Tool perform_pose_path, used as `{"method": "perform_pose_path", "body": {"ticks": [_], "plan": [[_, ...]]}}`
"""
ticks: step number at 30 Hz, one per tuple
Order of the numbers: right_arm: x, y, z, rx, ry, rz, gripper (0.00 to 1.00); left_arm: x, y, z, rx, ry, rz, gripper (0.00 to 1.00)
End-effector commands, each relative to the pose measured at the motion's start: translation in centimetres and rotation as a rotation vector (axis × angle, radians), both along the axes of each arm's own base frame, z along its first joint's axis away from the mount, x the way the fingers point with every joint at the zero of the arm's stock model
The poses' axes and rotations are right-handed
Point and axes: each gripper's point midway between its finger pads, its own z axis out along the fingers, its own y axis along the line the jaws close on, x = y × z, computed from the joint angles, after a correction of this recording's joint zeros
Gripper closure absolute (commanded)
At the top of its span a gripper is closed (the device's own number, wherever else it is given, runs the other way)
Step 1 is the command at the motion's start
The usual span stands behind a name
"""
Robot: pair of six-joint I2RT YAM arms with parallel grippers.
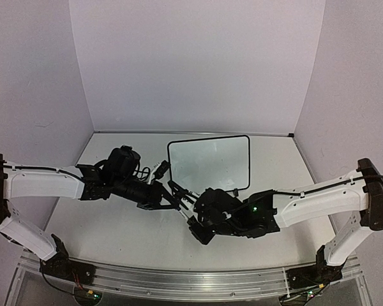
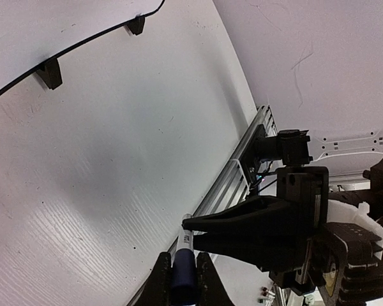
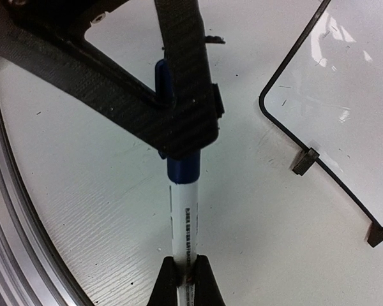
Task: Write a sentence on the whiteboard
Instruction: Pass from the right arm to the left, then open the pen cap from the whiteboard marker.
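Note:
The whiteboard (image 1: pixel 209 162) lies flat at the back centre of the table. Its surface is blank and no blue sentence shows on it. Its black frame and two feet show in the right wrist view (image 3: pixel 345 95) and the left wrist view (image 2: pixel 51 25). A blue-capped white marker (image 1: pixel 186 207) is held between both grippers, in front of the board's near left corner. My left gripper (image 2: pixel 184 273) is shut on the blue cap (image 3: pixel 183 167). My right gripper (image 3: pixel 185 275) is shut on the white barrel (image 3: pixel 184 217). The right gripper's fingers (image 2: pixel 242 220) pinch the barrel's end.
An aluminium rail (image 1: pixel 179 284) runs along the table's near edge, well in front of the two grippers (image 2: pixel 236 172). White walls close off the back and both sides. The table top is white.

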Motion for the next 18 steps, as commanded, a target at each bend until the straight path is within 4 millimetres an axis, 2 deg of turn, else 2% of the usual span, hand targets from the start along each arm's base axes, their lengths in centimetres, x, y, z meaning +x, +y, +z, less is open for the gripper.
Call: {"method": "perform_pose_path", "body": {"ticks": [1, 4, 8, 11, 15, 18], "plan": [[1.0, 0.2, 3.4, 0.102, -0.048, -0.060, 0.79, 1.1, -0.5, 1.8, -0.054, -0.042, 0.040, 1.00], [1.6, -0.4, 4.5, 0.165, -0.030, -0.103, 0.45, 2.1, 0.0, 2.6, -0.065, -0.082, 0.106, 1.00], [2.9, -1.5, 6.0, 0.329, 0.039, -0.160, 0.17, 3.5, 0.7, 4.8, -0.106, -0.157, 0.193, 1.00], [4.0, -1.6, 8.6, 0.524, 0.099, -0.169, 0.07, 4.2, 1.3, 7.4, -0.185, -0.218, 0.245, 1.00], [4.6, -1.2, 12.5, 0.753, 0.156, -0.118, 0.03, 4.4, 2.0, 11.1, -0.329, -0.283, 0.267, 1.00], [5.5, -1.8, 15.0, 0.947, 0.209, -0.070, 0.02, 3.9, 2.2, 13.2, -0.413, -0.309, 0.238, 1.00]]}}
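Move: Both grippers are already shut on the marker: the left on its cap, with the marker's middle about 3 cm back, 3 cm right and 2 cm below, and the right on its barrel, with that middle about 2 cm ahead, 2 cm left and 1 cm above. The whiteboard's middle lies some 25 cm ahead, 10 cm right and 15 cm below the left hand. The right hand spreads its fingers from shut to fully open, letting go of the marker's barrel, and rises about 9 cm while swinging some 6 cm forward and a little right, its fingertips tipping up by about 30 degrees. The left hand keeps its pinch on the cap and carries the marker up about 8 cm and forward 4 cm, slowly at first, then faster, drifting slightly left as its fingertips lift and turn counter-clockwise. ##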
